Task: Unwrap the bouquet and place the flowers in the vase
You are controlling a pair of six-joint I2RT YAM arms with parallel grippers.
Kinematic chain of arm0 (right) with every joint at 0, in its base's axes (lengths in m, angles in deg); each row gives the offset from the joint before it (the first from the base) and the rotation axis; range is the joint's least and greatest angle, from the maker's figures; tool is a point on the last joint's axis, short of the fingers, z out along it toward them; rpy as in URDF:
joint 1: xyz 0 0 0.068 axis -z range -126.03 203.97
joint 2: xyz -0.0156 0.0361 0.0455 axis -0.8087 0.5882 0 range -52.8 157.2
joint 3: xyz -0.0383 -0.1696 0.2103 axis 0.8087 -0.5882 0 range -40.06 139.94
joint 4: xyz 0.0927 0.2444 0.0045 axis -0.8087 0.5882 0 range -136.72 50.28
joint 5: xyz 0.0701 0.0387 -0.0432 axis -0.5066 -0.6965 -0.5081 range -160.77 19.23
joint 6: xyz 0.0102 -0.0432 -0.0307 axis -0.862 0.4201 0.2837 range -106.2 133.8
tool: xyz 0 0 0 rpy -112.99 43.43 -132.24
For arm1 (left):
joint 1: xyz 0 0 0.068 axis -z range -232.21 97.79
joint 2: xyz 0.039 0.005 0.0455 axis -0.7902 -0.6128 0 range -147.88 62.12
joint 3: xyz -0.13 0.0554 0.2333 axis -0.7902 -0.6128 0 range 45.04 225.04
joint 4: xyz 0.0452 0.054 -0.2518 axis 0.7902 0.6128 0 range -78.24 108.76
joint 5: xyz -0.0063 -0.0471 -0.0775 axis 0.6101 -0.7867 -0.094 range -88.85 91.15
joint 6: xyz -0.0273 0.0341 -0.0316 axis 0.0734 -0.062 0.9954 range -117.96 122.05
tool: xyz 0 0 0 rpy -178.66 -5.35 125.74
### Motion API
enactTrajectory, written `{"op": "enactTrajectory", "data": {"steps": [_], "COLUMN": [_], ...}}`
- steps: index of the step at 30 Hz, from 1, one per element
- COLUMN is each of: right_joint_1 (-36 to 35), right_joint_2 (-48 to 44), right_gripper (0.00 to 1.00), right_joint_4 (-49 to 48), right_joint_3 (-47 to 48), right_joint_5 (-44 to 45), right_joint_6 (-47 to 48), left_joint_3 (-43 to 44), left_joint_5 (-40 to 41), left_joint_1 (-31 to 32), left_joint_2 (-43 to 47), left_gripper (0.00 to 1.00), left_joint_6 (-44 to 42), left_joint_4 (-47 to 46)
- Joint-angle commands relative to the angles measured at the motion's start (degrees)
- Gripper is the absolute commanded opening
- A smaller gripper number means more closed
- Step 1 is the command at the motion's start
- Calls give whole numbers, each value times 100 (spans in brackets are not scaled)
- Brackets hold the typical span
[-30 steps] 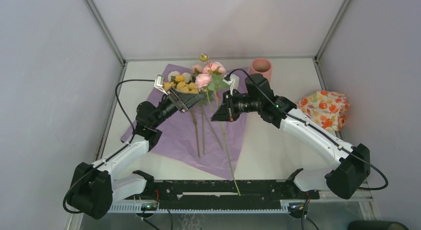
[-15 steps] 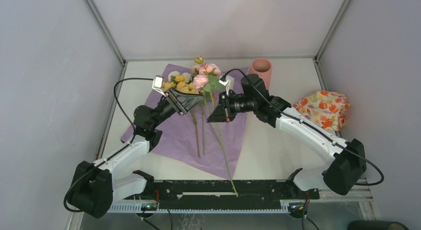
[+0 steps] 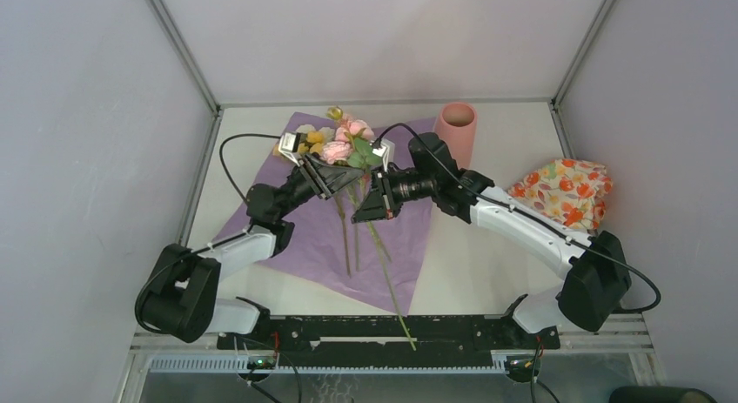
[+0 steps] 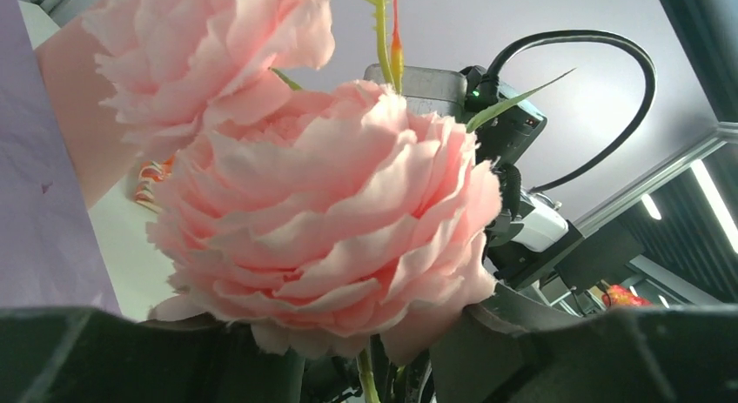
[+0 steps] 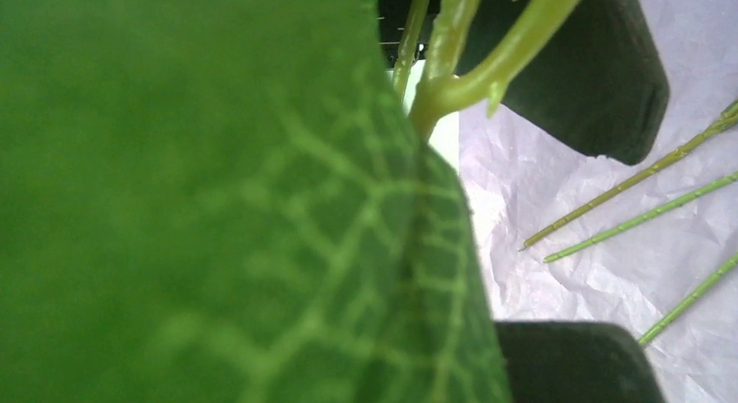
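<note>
The bouquet's purple paper lies spread flat on the table, with yellow and white flowers and bare stems on it. My right gripper is shut on a long stem whose pink blooms are lifted off the paper. A green leaf fills most of the right wrist view. My left gripper stands open just under the large pink bloom, fingers either side of the thin stem. The salmon-pink vase stands upright at the back right, behind the right arm.
An orange-flowered cloth bundle lies by the right wall. Enclosure walls close in the table on the left, back and right. The held stem's lower end reaches the black rail at the near edge.
The right gripper and the lifted pink blooms have shifted left and slightly toward the near edge. The left arm's base link has swung, and the blooms now sit over the left gripper.
</note>
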Motion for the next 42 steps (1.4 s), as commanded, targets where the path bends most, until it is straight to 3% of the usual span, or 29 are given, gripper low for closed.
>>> {"op": "enactTrajectory", "data": {"steps": [1, 4, 9, 16, 19, 24, 28, 37, 42], "right_joint_1": [-74, -43, 21, 238, 381, 696, 987, 1566, 1699], "right_joint_2": [69, 95, 56, -121, -262, -618, -918, -1967, -2985], "right_gripper": [0, 0, 0, 1, 18, 45, 65, 72, 71], "right_joint_4": [-381, -431, -625, -837, -842, -892, -813, 539, 1152], "right_joint_3": [30, 25, 33, 33, 32, 35, 39, 37, -35], "right_joint_5": [-206, -196, -233, -280, -266, -171, -126, 1028, 2893], "right_joint_6": [-83, -114, -221, -470, -535, -625, -648, 46, 270], "left_joint_3": [325, 364, 451, 843, 1300, 2394, 3089, 5156, 6465], "left_joint_5": [-173, -181, -222, -103, -35, 282, 545, 876, 944], "left_joint_1": [42, 51, 63, 134, 204, 590, 777, 966, 1242], "left_joint_2": [34, 146, 173, 290, 505, 822, 782, 191, -241], "left_gripper": [52, 48, 34, 25, 23, 20, 19, 19, 19], "left_joint_6": [208, 141, 99, -77, -560, -2150, -2748, -3680, -4328], "left_joint_4": [-636, -564, -454, -136, 704, 3215, 3904, 5136, 5867]}}
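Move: The pink flower's stem, held upright-ish in my right fingers, runs almost through my open left hand's gap, about 1 cm to its right; its nearest bloom sits some 6 cm ahead, 2 cm left and 4 cm above. From my left hand the vase is roughly 24 cm ahead, 22 cm right and 20 cm lower; the yellow flowers lie about 32 cm ahead, 12 cm left and 26 cm down. My right hand has the stem right at its pads. I close my left fingers around the stem just under the pink blooms while my right still pinches it lower down, then my right opens and backs off to the right, some 12 cm, rising 10 cm and turning clockwise. My left, keeping its hold, lifts about 23 cm, drifting a little right and rolling some 30 degrees about its fingers so the blooms tip back. ##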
